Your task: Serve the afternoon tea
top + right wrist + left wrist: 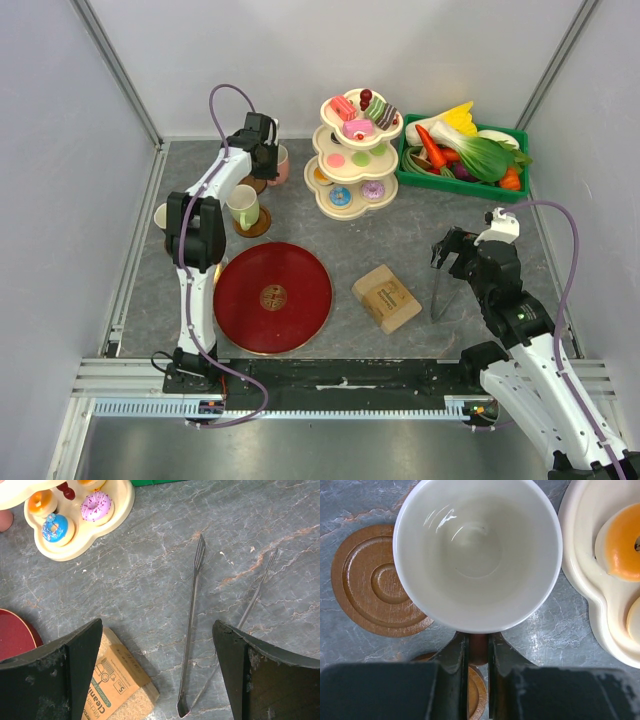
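My left gripper [266,152] reaches to the back left, where the pink mug [281,165] stands. In the left wrist view its white inside [477,550] fills the frame, and my left gripper [478,639] is shut on the mug's handle [478,650]. Brown coasters lie to the mug's left [375,580] and under the fingers [476,692]. A pale-green mug [243,205] sits on its coaster [256,225]. Toy pastries fill the three-tier stand [322,150]. My right gripper [447,248] [157,625] hangs open above metal tongs [191,630].
A red round plate [272,297] lies front centre and a tan block [386,297] right of it. The green crate [405,175] of toy vegetables stands back right. Another mug's rim [160,215] shows behind the left arm. Walls close in on both sides.
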`<state>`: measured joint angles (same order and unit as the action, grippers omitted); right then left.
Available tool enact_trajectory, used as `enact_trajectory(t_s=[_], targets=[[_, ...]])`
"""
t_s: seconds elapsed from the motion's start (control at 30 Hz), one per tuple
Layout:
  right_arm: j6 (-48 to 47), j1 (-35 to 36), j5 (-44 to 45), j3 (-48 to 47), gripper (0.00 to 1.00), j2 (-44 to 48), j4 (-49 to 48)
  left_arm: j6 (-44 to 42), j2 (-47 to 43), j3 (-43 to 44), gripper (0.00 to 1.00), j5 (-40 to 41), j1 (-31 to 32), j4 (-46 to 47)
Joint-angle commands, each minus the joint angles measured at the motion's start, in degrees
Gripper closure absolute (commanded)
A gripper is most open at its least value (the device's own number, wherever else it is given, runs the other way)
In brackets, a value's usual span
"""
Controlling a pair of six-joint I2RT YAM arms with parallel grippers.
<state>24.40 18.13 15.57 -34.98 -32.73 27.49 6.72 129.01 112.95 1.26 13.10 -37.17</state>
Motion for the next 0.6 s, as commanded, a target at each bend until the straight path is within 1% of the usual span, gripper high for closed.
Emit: enact_trajectory(t_s=[0.0,0.33,0.43,0.57], targets=[[0.38,-0.02,1.74,-0.70,0.02,0.04,-1.03,-1.19,-3.14,2.89,0.98,1.82,-0.10,2.18],[0.47,-0.02,1.74,-0.53,0.02,0.21,-0.85,3.29,-10.26,1.40,0.98,9.99,-0.10,7.72],[0.56,0.15,1.74,-0.53,0.02,0.21,-0.85,3.47,-12.02,0.00,0.98,10.52,-0.18,9.21],[0.47,-0.02,1.83,-0.53,0.02,0.12,-0.85,5.49,-13.69,-1.93,0.98,13.33,-0.71,8.95]])
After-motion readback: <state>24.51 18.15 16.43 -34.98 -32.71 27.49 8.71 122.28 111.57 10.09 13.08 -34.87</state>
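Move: Some 7 cm to the left and 3 cm ahead of the left hand, about 5 cm below it, lies the empty back coaster, next to the pink mug whose handle the fingers already hold. The green mug stands on the front coaster, about 6 cm left and 8 cm back; the tiered stand's bottom plate is some 20 cm right and 3 cm farther out. From the right hand, the empty coaster lies roughly 31 cm ahead, 40 cm left, 15 cm below. Lifting the pink mug by its handle, the left hand keeps its closed pinch and rises about 6 cm, starting slowly and gathering speed, while drifting some 2.5 cm left to the empty coaster's side. The fingertips tip outwards and the hand turns a little counter-clockwise, each by less than 10 degrees. ##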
